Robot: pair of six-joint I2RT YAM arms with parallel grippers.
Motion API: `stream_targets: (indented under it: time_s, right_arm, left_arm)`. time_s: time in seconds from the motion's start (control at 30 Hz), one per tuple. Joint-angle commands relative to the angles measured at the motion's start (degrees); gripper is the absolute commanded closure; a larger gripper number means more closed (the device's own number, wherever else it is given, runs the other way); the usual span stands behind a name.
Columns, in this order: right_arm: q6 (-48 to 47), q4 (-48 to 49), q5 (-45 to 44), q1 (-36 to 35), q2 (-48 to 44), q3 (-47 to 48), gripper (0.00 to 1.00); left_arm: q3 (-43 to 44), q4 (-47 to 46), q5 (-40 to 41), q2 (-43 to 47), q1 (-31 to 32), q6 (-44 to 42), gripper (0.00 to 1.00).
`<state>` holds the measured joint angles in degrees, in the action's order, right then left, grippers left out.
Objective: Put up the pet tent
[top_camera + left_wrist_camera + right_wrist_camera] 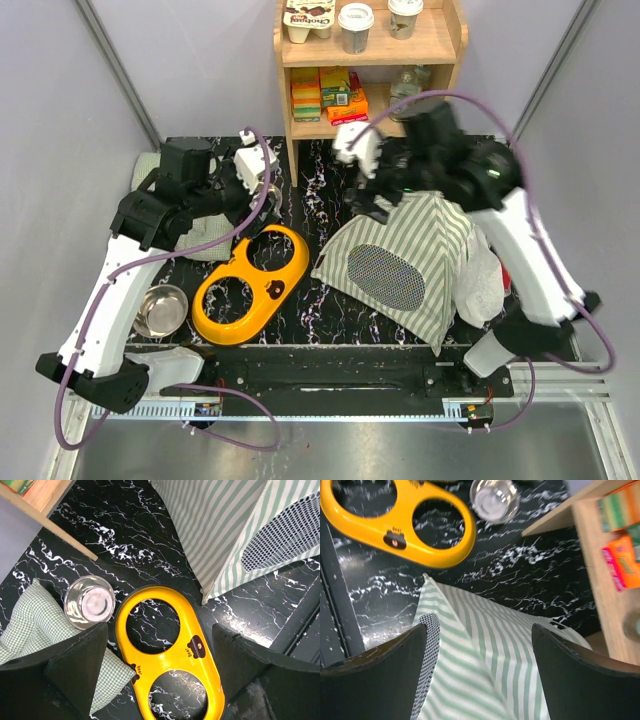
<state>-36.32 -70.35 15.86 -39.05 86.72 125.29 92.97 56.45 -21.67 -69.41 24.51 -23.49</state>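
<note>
The pet tent (400,262) stands raised on the right half of the black marble table, striped green and white, its oval mesh panel (385,277) facing the near edge. My right gripper (372,198) hovers open just over the tent's far top edge; the right wrist view has the striped fabric (485,670) below and between the spread fingers (395,665) of that gripper (479,630), with nothing gripped. My left gripper (252,190) hangs open over the table's left half, its fingers framing the yellow bowl holder (170,650), while the tent's corner (220,535) lies to the right.
A yellow bowl holder (250,285) lies left of the tent. One steel bowl (162,310) sits at the near left, another (90,602) beside a green checked cushion (35,625). A wooden shelf (370,70) stands at the back. A white bag (485,285) is beside the right arm.
</note>
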Motion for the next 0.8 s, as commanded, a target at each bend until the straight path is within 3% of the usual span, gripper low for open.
stream_targets:
  time_s: [0.0,0.13,0.4,0.47,0.67,0.77]
  right_arm:
    - [-7.4,-18.1,-5.2,-2.3,9.6,4.7,0.10]
    - [-8.6,-17.5,-11.2,-2.6,12.1,5.0,0.10]
    - [-7.5,-18.3,-12.0,-2.6,10.4,-4.3,0.17]
    - [-7.2,-17.6,-11.9,-2.6,9.8,-5.8,0.26]
    - [-5.1,-15.4,-15.5,-2.7,9.0,-9.4,0.72]
    - [-3.2,-13.4,-18.5,-2.6,8.6,-8.8,0.82]
  left_arm:
    - [-1.6,-2.7,0.8,3.0,-2.2,0.1,0.11]
    - [-2.9,-2.7,0.1,3.8,-3.9,-0.2,0.11]
    - [-3.6,-2.9,-1.2,3.9,-4.9,0.1,0.11]
    - [-3.7,-3.0,-1.4,3.8,-5.0,0.2,0.11]
    - [-3.7,-3.0,-1.6,4.2,-5.4,-0.1,0.11]
    - [-3.6,-3.0,-1.6,4.3,-5.6,-0.2,0.11]
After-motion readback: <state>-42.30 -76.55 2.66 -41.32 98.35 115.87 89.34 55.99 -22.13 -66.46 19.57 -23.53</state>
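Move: The right hand, open and empty, hangs over the pet tent; the spot on its sloping seam that it will pinch lies about 14 cm below, 4 cm ahead and 1 cm right. The mesh panel's middle is roughly 7 cm back, 4 cm right and 27 cm down; on the table, the yellow bowl holder sits about 8 cm back and 23 cm left, 41 cm down. From the left hand, that seam spot is some 3 cm ahead, 19 cm right and 7 cm lower. The right fingertips close on the pet tent's seam and pinch it from above, after the open hand drops fast and a little forward onto the tent, about 14 cm down in all, while its left-pointing fingers tip some 30 degrees further down. The last few centimetres are slower, the fingers closing as they sink. The left hand, still open, drifts about 2.5 cm left, away from the tent. ##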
